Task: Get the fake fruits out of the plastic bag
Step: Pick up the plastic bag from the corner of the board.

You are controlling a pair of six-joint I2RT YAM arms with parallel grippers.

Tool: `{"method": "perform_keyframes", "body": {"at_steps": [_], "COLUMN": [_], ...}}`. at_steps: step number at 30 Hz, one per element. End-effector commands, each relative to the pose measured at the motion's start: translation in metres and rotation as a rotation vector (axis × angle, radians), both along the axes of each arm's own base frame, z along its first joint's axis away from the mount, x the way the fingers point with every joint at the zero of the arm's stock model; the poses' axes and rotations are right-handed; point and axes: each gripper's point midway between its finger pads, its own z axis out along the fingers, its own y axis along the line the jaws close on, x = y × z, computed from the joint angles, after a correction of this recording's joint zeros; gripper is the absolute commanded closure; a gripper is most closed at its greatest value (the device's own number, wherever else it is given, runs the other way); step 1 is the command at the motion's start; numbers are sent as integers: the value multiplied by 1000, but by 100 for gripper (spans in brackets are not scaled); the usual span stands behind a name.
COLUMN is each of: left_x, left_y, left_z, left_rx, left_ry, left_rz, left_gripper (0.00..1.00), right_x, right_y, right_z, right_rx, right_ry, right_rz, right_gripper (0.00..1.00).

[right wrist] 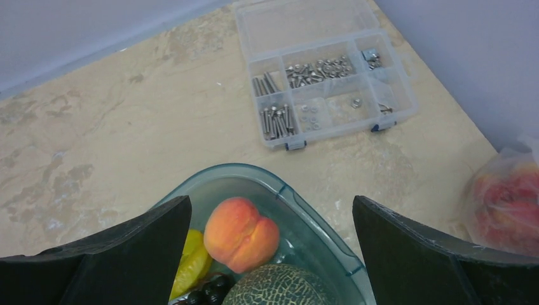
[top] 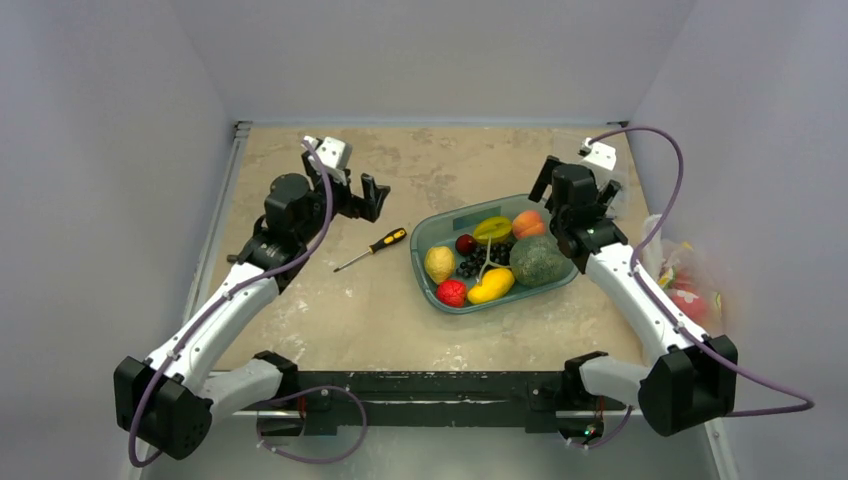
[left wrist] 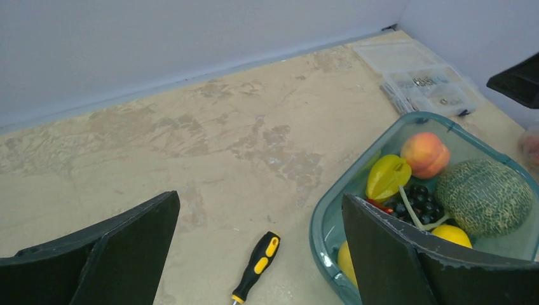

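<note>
The clear crinkly plastic bag lies at the table's right edge, right of my right arm. Red fake fruits show blurred through it, with a bit of yellow and green; I cannot tell them apart. The bag also shows at the right edge of the right wrist view, with red shapes inside. My right gripper is open and empty above the far right end of the teal tub, well apart from the bag; its wrist view shows the jaws wide. My left gripper is open and empty above the bare table, its jaws wide apart in its wrist view.
The teal oval tub holds a peach, a green bumpy melon, a lemon, dark grapes and other fruits. A black-and-yellow screwdriver lies left of it. A clear compartment box of screws sits at the back right.
</note>
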Motion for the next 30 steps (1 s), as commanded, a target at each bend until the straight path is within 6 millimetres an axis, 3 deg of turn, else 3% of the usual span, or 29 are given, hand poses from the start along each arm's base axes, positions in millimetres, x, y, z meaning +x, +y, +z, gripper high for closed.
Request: {"method": "perform_keyframes", "body": {"at_steps": [1,3,5,10,13,17,20,25,30], "left_x": [-4,-5,-4,-3,-2,-1,1,0,-3], "left_y": [-14,-18,-17,-2,12,15,14,1,-3], "left_z": [18,17,17,10,5,0,-10,-18,-19], "left_rx": [11,-20,-45,-78,-103,-34,10,35,52], "left_ry": [-39,-7,31,87,85,101,165,239,246], "left_rz": [-33,-37,-15,85,172,177,176,116,95], "left_gripper": [1,0,0,0,0,0,0,4,4], "right_x": [-19,-29,-49,-93,-117,-148,-156,-153,-148], "right_y": [-32,-43,-67,-116,-131,-145,-147,-162,-177], "right_z": [18,20,20,2,-6,-20,-38,-60,-72], "right_rx": [-7,-6,4,17,-22,-50,-20,-21,-68], "right_ry": [-60,-81,-129,-144,-130,-130,-97,-40,36], "right_rz": [-192,-261,-436,-730,-839,-950,-968,-981,-1008], "right_gripper": [1,1,1,1,1,1,1,1,1]}}
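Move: The plastic bag lies on the right-hand edge of the work area, about 17 cm back and 27 cm to the right of the right hand, its middle some 16 cm lower. The fruit tray's middle is about 8 cm back and 11 cm left of that hand; the open parts box is some 8 cm ahead and 10 cm right, both nearly 20 cm below. From the left hand, the bag is roughly 66 cm right, 15 cm back and 24 cm down. Back and to the right in one sweep of about 25 cm, the right hand leaves the tray and closes in on the plastic bag, rising slightly before sinking some 8 cm overall, turning nearly 60 degrees clockwise until its wide-open fingers face the bag's loose film. The left hand sinks about 4 cm and tips down, fingers open. ##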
